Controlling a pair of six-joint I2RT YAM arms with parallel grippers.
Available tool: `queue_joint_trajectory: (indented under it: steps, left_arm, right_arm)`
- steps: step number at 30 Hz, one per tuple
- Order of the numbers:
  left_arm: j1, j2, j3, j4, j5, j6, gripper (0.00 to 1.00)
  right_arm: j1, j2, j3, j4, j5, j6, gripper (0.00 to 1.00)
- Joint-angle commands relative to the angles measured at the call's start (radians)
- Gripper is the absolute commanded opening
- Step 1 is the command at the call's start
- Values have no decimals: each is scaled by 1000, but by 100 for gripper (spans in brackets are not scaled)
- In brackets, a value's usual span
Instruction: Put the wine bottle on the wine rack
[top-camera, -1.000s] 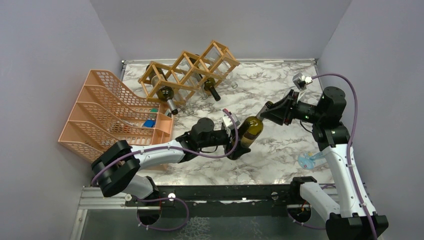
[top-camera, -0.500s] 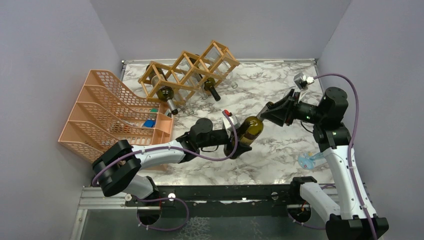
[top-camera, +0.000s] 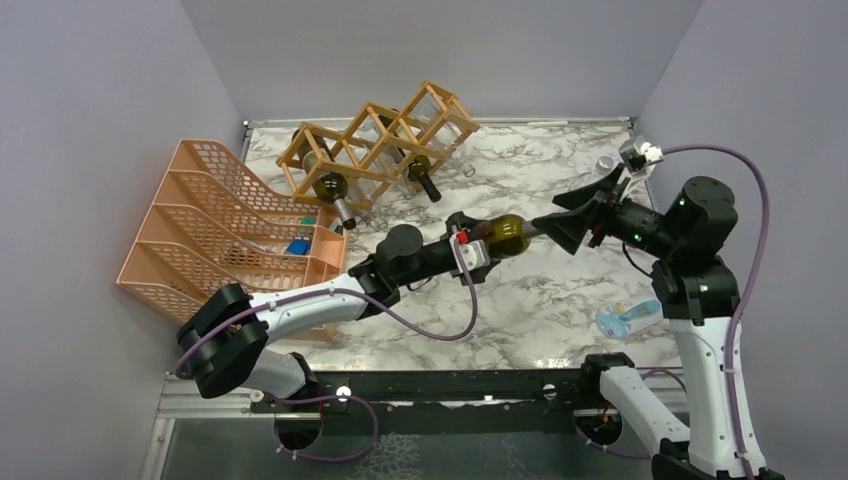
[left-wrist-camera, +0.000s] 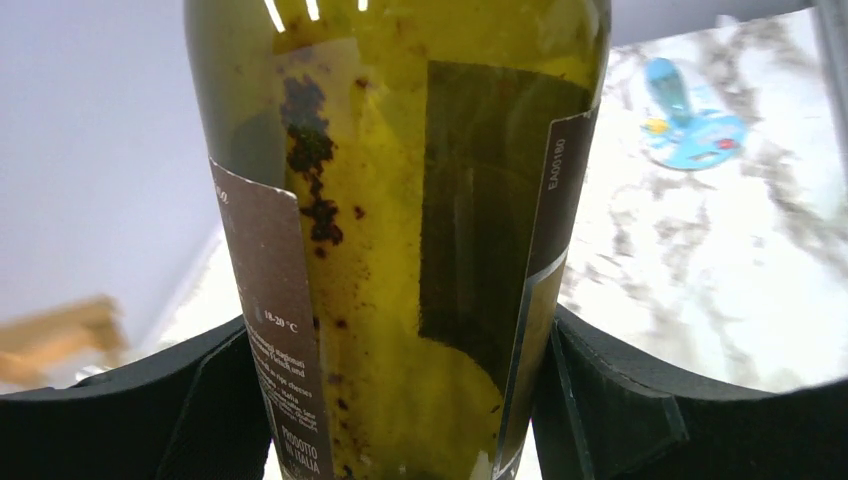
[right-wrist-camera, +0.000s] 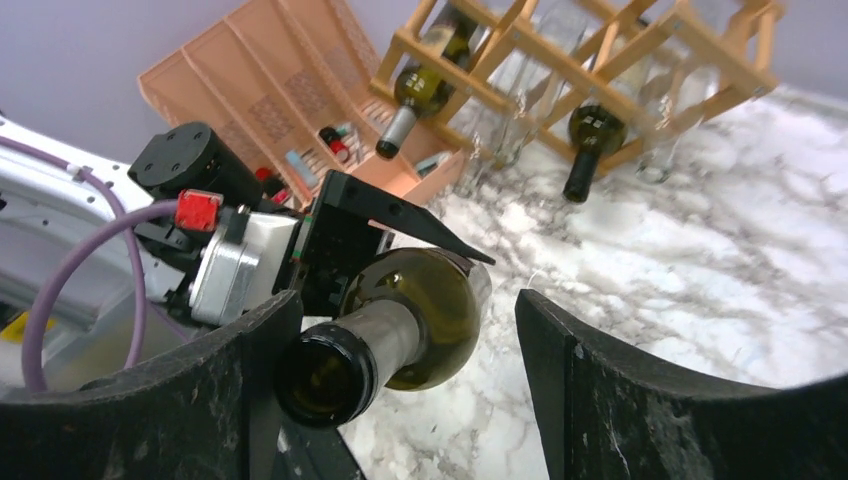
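Observation:
A green wine bottle (top-camera: 503, 233) with a brown label hangs above the marble table, lying roughly level with its neck pointing right. My left gripper (top-camera: 478, 243) is shut on its body; in the left wrist view both black pads press the glass (left-wrist-camera: 400, 200). My right gripper (top-camera: 562, 218) stands open just right of the bottle. In the right wrist view the open neck (right-wrist-camera: 345, 360) sits between the fingers (right-wrist-camera: 590, 390), close to the left one, and the jaws do not clamp it. The tan wooden wine rack (top-camera: 385, 135) stands at the back left.
Two bottles (top-camera: 330, 188) (top-camera: 420, 172) lie in the rack's cells, necks toward me. A salmon-pink mesh organizer (top-camera: 215, 225) stands against the left wall with small items in it. A light blue object (top-camera: 628, 318) lies on the table near the right arm's base.
The right gripper opened, let go of the neck and rose a little. The left gripper closed on the bottle's body, raised it and tipped it toward level.

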Motion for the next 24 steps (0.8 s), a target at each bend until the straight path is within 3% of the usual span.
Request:
queue_joint_trajectory:
  steps: [1, 8, 18, 24]
  left_arm:
    - [6, -62, 149, 90, -49, 366, 0]
    - [31, -24, 337, -112, 11, 673, 0]
    - [43, 49, 441, -310, -148, 1217, 0]
    - [59, 59, 465, -325, -161, 1395, 0]
  right_arm:
    - [4, -41, 141, -87, 160, 14, 80]
    - [4, -64, 295, -151, 243, 34, 80]
    - [4, -48, 227, -203, 249, -49, 80]
    - [4, -22, 154, -234, 199, -97, 80]
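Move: The left hand still holds the wine bottle, neck slanting up. From it, the middle of the wine rack lies about 27 cm ahead, 24 cm to the left and 10 cm lower; the dark-necked bottle in the rack is some 21 cm ahead and 12 cm left, the left racked bottle 16 cm ahead and 36 cm left. For the open right hand, the held bottle is about 2 cm ahead, 8 cm left and 9 cm below. Keep the left grip on the wine bottle and lift it about 14 cm, then let it sink some 4 cm, easing forward towards the rack all the while and rolling the wrist over 60 degrees so the neck swings back and right. Raise the open right hand up and back, edging right, clear of the turning bottle, then bring it partway down and forward again. ##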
